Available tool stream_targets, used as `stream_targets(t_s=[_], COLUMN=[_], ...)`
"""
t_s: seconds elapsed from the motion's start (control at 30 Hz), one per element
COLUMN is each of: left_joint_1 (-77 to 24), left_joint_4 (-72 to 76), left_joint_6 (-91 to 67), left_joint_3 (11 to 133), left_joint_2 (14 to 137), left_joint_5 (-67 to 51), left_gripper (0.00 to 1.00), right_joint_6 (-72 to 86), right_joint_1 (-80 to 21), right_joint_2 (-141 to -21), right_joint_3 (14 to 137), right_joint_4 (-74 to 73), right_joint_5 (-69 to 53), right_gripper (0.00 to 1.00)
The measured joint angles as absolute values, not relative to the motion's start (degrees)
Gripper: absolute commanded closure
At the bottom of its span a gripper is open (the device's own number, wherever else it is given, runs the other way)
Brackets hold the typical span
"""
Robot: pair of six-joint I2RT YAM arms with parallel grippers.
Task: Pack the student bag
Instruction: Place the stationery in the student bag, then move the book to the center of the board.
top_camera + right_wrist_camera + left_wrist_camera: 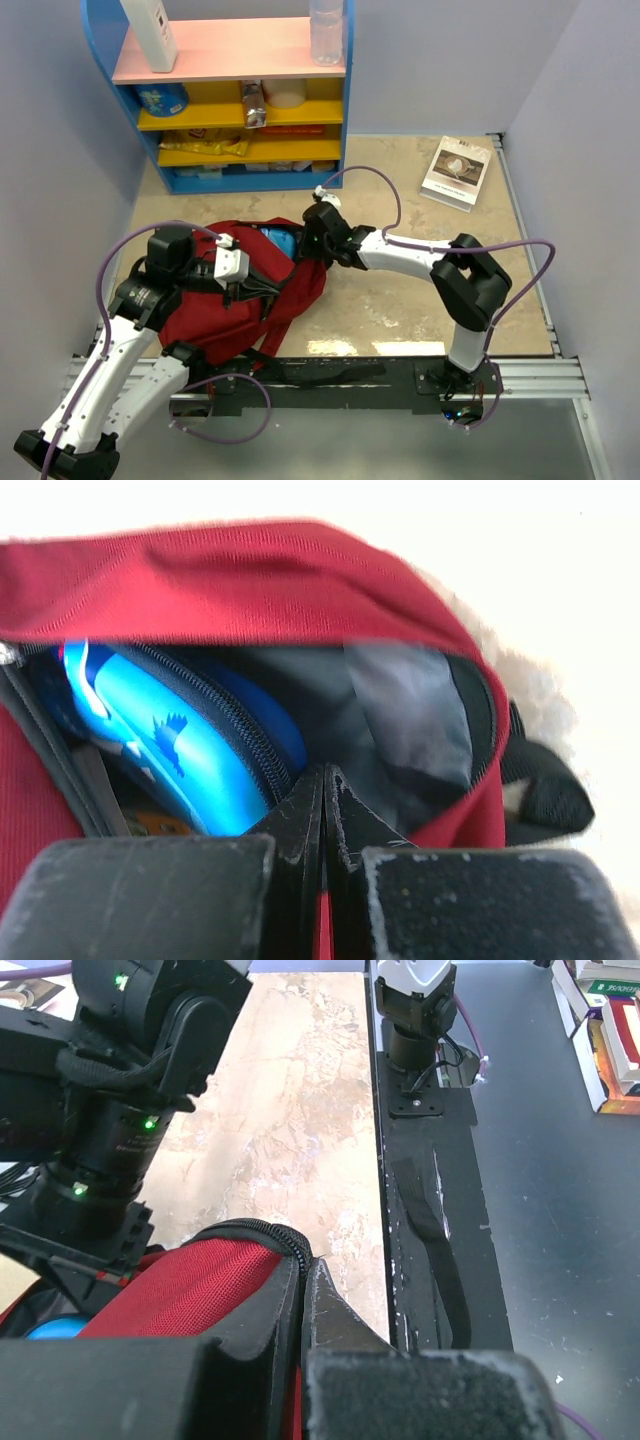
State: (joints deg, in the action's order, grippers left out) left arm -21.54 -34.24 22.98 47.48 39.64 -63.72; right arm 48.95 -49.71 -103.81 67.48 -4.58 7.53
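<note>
The student bag [225, 315], a large dark red backpack, lies on the table between the two arms with its top open. My left gripper [252, 290] is shut on the bag's black zipper edge [290, 1250], with red fabric [190, 1295] pinched between the jaws [303, 1265]. At the far side of the opening my right gripper [306, 245] is shut on the bag's rim; a sliver of red shows between its jaws [325, 775]. Inside the open bag [230, 580] lies a blue pencil case [170, 750], which also shows from above [283, 240]. Grey lining fills the rest of the inside.
A blue shelf unit [240, 100] with bottles and packets stands at the back left. A white book [457, 170] lies at the back right of the table. The black mounting rail [350, 372] runs along the near edge, and a bag strap [430, 1250] lies across it.
</note>
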Motion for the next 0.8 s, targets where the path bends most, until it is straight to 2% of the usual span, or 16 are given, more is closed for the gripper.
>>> stream_targets(t_s=[0.17, 0.23, 0.33, 0.37, 0.43, 0.47, 0.53, 0.57, 0.7, 0.8], left_joint_1=[-21.50, -21.50, -21.50, -21.50, -21.50, -21.50, -21.50, -21.50, -21.50, -21.50], left_joint_4=[-34.74, -34.96, -35.07, -35.22, -35.51, -35.62, -35.75, -35.75, -35.68, -35.62], left_joint_6=[23.22, 23.27, 23.33, 23.38, 23.62, 23.77, 24.12, 24.23, 24.23, 24.18], left_joint_3=[47.48, 47.48, 47.48, 47.48, 47.48, 47.48, 47.51, 47.51, 47.51, 47.51], left_joint_2=[39.31, 39.31, 39.31, 39.31, 39.31, 39.31, 39.31, 39.31, 39.31, 39.38], left_joint_5=[-64.34, -64.55, -64.73, -64.84, -64.97, -64.99, -65.12, -65.25, -65.82, -65.91], left_gripper=[1.00, 1.00, 1.00, 1.00, 1.00, 1.00, 1.00, 1.00, 1.00, 1.00], right_joint_6=[49.25, 49.08, 48.25, 47.42, 46.37, 45.71, 45.01, 44.64, 45.36, 49.30], right_joint_1=[-49.69, -49.65, -48.95, -48.40, -46.70, -44.95, -40.71, -37.87, -24.38, -12.08], right_joint_2=[-106.28, -107.33, -107.94, -107.94, -107.33, -106.17, -102.72, -100.40, -92.95, -91.79], right_joint_3=[69.67, 70.26, 70.52, 70.50, 70.24, 69.36, 67.44, 66.63, 65.98, 65.91], right_joint_4=[-2.17, -1.69, -1.78, -1.85, -1.48, -1.19, -1.32, -1.67, -0.54, 3.09], right_joint_5=[9.52, 9.78, 10.11, 9.96, 8.95, 7.90, 6.44, 6.17, 2.70, -1.91], right_gripper=[0.98, 0.93, 0.78, 0.64, 0.49, 0.35, 0.19, 0.01, 0.01, 0.01])
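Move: Over the table's far right lies the white box, roughly 34 cm to the right of the right hand, 17 cm farther out and 8 cm lower. The blue pencil case is in the bag's mouth, about 5 cm left of this hand, level with it front to back and 3 cm lower; the shelf's near right corner stands some 13 cm ahead and 8 cm to the right. From the left hand, the white box is about 41 cm right, 35 cm ahead and 25 cm down. Easing a final 3 cm or so forward in the bag's mouth with shut fingertips beside the blue case, the right hand then swings right, forward and up, quickly, some 30 cm out of the bag towards the white box, spreading its fingers wide and turning about 30 degrees clockwise. The left hand keeps its pinch on the zipped rim. ##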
